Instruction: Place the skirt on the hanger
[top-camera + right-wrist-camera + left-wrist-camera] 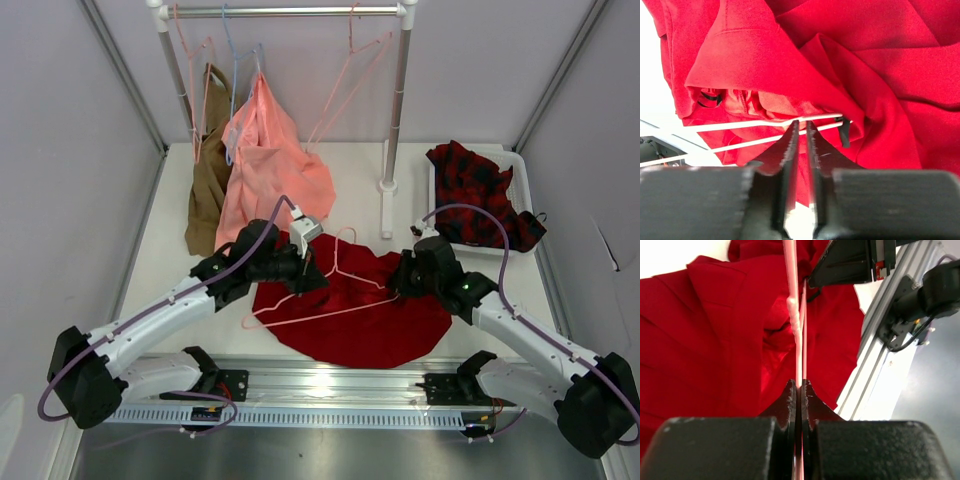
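The deep-red skirt lies spread on the table between my two arms. The pale-pink wire hanger spans most of its width, hook toward the back. My left gripper is shut on the hanger's wire, which runs straight out from between the fingertips over the red fabric. My right gripper sits at the skirt's upper right edge. In the right wrist view its jaws stand a narrow gap apart, tips at the two hanger wires, by a folded skirt edge and a black loop. Nothing sits between them.
A clothes rack stands at the back with a salmon-pink garment, a brown garment, a light blue hanger and a bare pink hanger. A white tray at the right holds a red-and-black checked garment. A metal rail runs along the near edge.
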Robot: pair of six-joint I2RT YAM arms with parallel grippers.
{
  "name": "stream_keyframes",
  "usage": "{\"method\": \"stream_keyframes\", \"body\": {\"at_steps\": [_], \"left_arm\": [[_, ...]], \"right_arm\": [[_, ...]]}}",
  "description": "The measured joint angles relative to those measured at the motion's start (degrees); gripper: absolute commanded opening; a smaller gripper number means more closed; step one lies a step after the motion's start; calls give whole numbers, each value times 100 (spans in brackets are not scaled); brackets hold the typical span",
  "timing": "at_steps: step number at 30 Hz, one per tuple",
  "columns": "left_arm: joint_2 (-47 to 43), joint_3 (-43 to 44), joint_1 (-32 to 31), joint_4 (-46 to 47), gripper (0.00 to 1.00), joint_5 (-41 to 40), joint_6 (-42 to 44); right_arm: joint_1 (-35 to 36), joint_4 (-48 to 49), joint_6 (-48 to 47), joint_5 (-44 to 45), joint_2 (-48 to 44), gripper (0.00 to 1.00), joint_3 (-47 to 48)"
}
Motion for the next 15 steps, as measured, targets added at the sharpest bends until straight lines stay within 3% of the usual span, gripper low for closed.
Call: {"method": "stream_keyframes", "body": {"at_steps": [7, 15], "left_arm": [[9, -291, 0, 654, 0, 92, -402], [50, -332, -4, 935, 0, 254, -501]], "right_arm": [[-118, -247, -50, 297, -232, 37, 0], [-258, -468, -101, 496, -415, 41, -33]]}}
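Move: The black loop at the skirt's waist, draped by the end of the hanger, lies about 2 cm right and 1 cm ahead of the right fingers, roughly 3 cm below. The skirt's middle is some 11 cm left of that hand and 3 cm back; the hanger's hook is 12 cm left and 13 cm ahead. From the left hand, which holds the hanger, the loop is about 19 cm right, 2 cm back and 9 cm down. Right fingers open partway, going 3 cm right towards the black loop; left nudges its held hanger 1.5 cm right. ##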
